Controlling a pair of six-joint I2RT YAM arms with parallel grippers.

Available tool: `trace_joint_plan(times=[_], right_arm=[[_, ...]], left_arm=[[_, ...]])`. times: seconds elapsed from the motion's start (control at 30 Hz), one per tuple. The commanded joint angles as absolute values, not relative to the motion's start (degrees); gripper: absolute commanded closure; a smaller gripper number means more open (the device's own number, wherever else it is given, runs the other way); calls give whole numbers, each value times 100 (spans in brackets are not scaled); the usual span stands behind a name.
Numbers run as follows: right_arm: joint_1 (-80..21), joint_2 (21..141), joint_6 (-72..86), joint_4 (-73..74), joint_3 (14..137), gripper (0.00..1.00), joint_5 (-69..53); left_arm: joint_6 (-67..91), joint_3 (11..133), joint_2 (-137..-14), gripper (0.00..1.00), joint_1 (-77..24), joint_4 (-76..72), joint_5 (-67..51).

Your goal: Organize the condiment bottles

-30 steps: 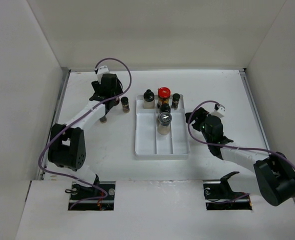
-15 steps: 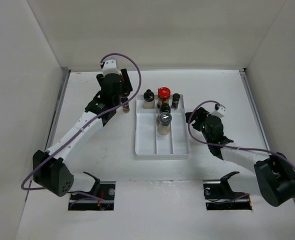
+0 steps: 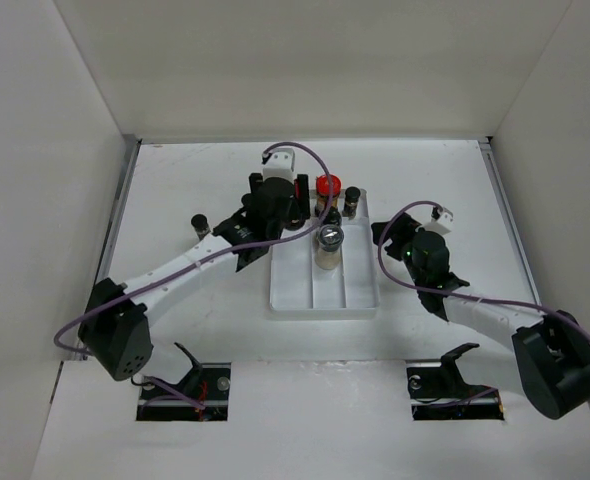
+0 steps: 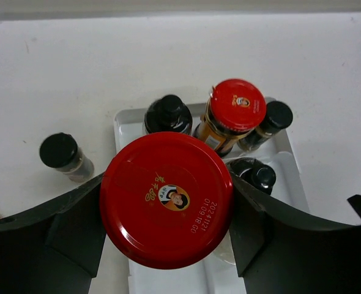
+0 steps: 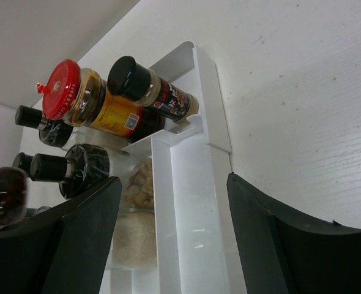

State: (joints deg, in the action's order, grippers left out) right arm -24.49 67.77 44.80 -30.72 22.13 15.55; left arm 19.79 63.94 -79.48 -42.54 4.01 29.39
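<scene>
My left gripper [image 3: 278,205] is shut on a red-lidded brown jar [image 4: 166,199], held above the back left of the white divided tray [image 3: 320,298]. In the tray's back row stand a dark bottle [image 4: 168,113], a second red-lidded jar [image 3: 327,187] and a small black-capped bottle [image 3: 351,196]. The clear silver-lidded jar [image 3: 329,240] stands in the middle strip, with another dark bottle [image 4: 257,174] by it. Two small black-capped bottles stand on the table left of the tray. My right gripper [image 5: 174,184] is open, held in the air just right of the tray.
White walls enclose the table on the left, back and right. The left arm's forearm [image 3: 185,262] stretches diagonally across the table left of the tray. A black-capped bottle [image 4: 59,150] stands just outside the tray's left rim in the left wrist view.
The left arm has swung right from the table's left side to over the tray's back left corner, carrying the red-lidded jar. The right arm has not moved.
</scene>
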Motion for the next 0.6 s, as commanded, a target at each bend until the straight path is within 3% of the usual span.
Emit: trace_joint_plan(times=[0.0, 0.57], right_arm=[[-2483, 6627, 4412, -3410, 2303, 23, 1529], [-2509, 6715, 4395, -3419, 2347, 23, 1512]], left_arm=[[2083, 6443, -8032, 64, -4311, -668, 3067], [2215, 6214, -9219, 64, -4188, -1221, 2883]])
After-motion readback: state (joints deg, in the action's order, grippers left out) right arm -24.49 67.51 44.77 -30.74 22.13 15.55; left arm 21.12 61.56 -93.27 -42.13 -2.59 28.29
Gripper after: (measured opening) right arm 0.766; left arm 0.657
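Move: The red-lidded jar in my left hand belongs in the tray's left column, about 2 cm ahead of it, 2 cm right and 14 cm below. The black-capped bottle stands about 10 cm ahead and 2 cm right, the tray's red-lidded jar 10 cm ahead and 10 cm right, the middle-column bottle 3 cm ahead and 11 cm right. From my right hand that spot lies 23 cm left, 2 cm ahead and 4 cm lower. Straight down goes my left hand, about 10 cm, quickly at first and then slower, carrying the red-lidded jar it still grips towards the free rear end of the tray's left column, just in front of the black-capped bottle. I ease slightly right and forward on the way, tipping my fingers down by under 10 degrees. ##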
